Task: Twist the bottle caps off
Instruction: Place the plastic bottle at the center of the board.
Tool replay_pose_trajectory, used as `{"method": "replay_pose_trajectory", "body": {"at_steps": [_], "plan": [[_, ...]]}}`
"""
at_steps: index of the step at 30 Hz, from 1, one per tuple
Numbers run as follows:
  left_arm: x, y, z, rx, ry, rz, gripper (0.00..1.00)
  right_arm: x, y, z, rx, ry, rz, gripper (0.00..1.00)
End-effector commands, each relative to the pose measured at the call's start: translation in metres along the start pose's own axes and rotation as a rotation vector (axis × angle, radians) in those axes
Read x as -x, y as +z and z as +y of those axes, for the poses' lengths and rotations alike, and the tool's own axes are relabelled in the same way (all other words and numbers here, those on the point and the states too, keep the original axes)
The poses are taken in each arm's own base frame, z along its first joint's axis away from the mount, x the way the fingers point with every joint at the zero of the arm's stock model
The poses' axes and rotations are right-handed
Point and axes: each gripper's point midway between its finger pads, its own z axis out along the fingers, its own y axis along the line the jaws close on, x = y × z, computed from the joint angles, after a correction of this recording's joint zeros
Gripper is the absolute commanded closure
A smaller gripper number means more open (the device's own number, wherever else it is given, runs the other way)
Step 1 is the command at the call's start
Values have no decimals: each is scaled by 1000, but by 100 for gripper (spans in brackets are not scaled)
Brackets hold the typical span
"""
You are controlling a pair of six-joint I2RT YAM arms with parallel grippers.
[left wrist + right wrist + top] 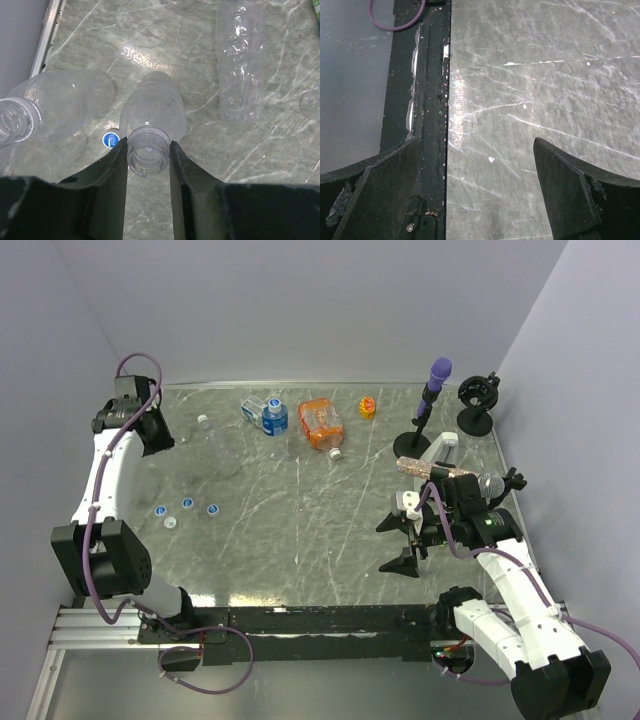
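Note:
My left gripper [147, 144] is opening around the threaded neck of a clear bottle [154, 107] that stands on the table with its mouth uncapped. A blue cap [110, 139] lies loose beside that bottle. In the top view the left gripper [157, 437] is at the far left of the table, and three blue caps [187, 503] and a white cap [170, 523] lie loose in front of it. Another white cap [337, 452] is on the orange bottle [320, 423]. My right gripper [404, 540] hangs open and empty over the near right of the table; its fingers [570, 195] are spread wide.
A second uncapped clear bottle [47, 102] stands and a third clear bottle [240, 60] lies close to the one at my left gripper. A blue-labelled bottle [272, 416], a small yellow item [367, 407], a purple-topped stand [436, 380] and a black stand [478, 400] are at the back. A black rail [427, 115] runs along the table's near edge.

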Motion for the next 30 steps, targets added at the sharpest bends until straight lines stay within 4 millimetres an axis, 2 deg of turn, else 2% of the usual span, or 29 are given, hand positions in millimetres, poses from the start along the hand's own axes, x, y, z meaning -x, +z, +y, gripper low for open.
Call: {"method": "replay_pose_trajectory", "body": {"at_steps": [1, 6, 13, 17, 23, 27, 30], "plan": [[7, 0, 2, 11, 8, 3, 61, 5, 1, -2, 9, -31, -29, 1], [12, -3, 1, 10, 6, -3, 47, 6, 1, -1, 13, -30, -30, 1], [21, -10, -2, 2, 3, -15, 41, 6, 1, -1, 13, -31, -32, 1], [25, -14, 1, 10, 1, -31, 34, 5, 1, -1, 14, -30, -30, 1], [27, -19, 1, 9, -1, -42, 30, 6, 1, -1, 14, -30, -31, 1], [36, -36, -2, -19, -7, -78, 26, 5, 1, -2, 8, -31, -27, 1], [49, -68, -10, -90, -3, -154, 21, 9, 0, 1, 14, -45, -43, 1]]}}
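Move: The uncapped plastic bottle is already held by its neck in the left fingers, its middle about 9 cm below that hand and 1 cm ahead. Another open bottle stands about 9 cm to the hand's left and 2 cm back; a lying bottle is some 10 cm right and 6 cm ahead, and the nearest blue cap 8 cm back and 3 cm right. From the idle right hand, the held bottle is roughly 46 cm left and 24 cm ahead. The bottle's neck is let go as the left fingers spread from about a third open to three quarters, the hand staying almost in place above the board beside the other empty bottle. Still spreading, the hand then lifts about 1.5 cm, barely turning. ##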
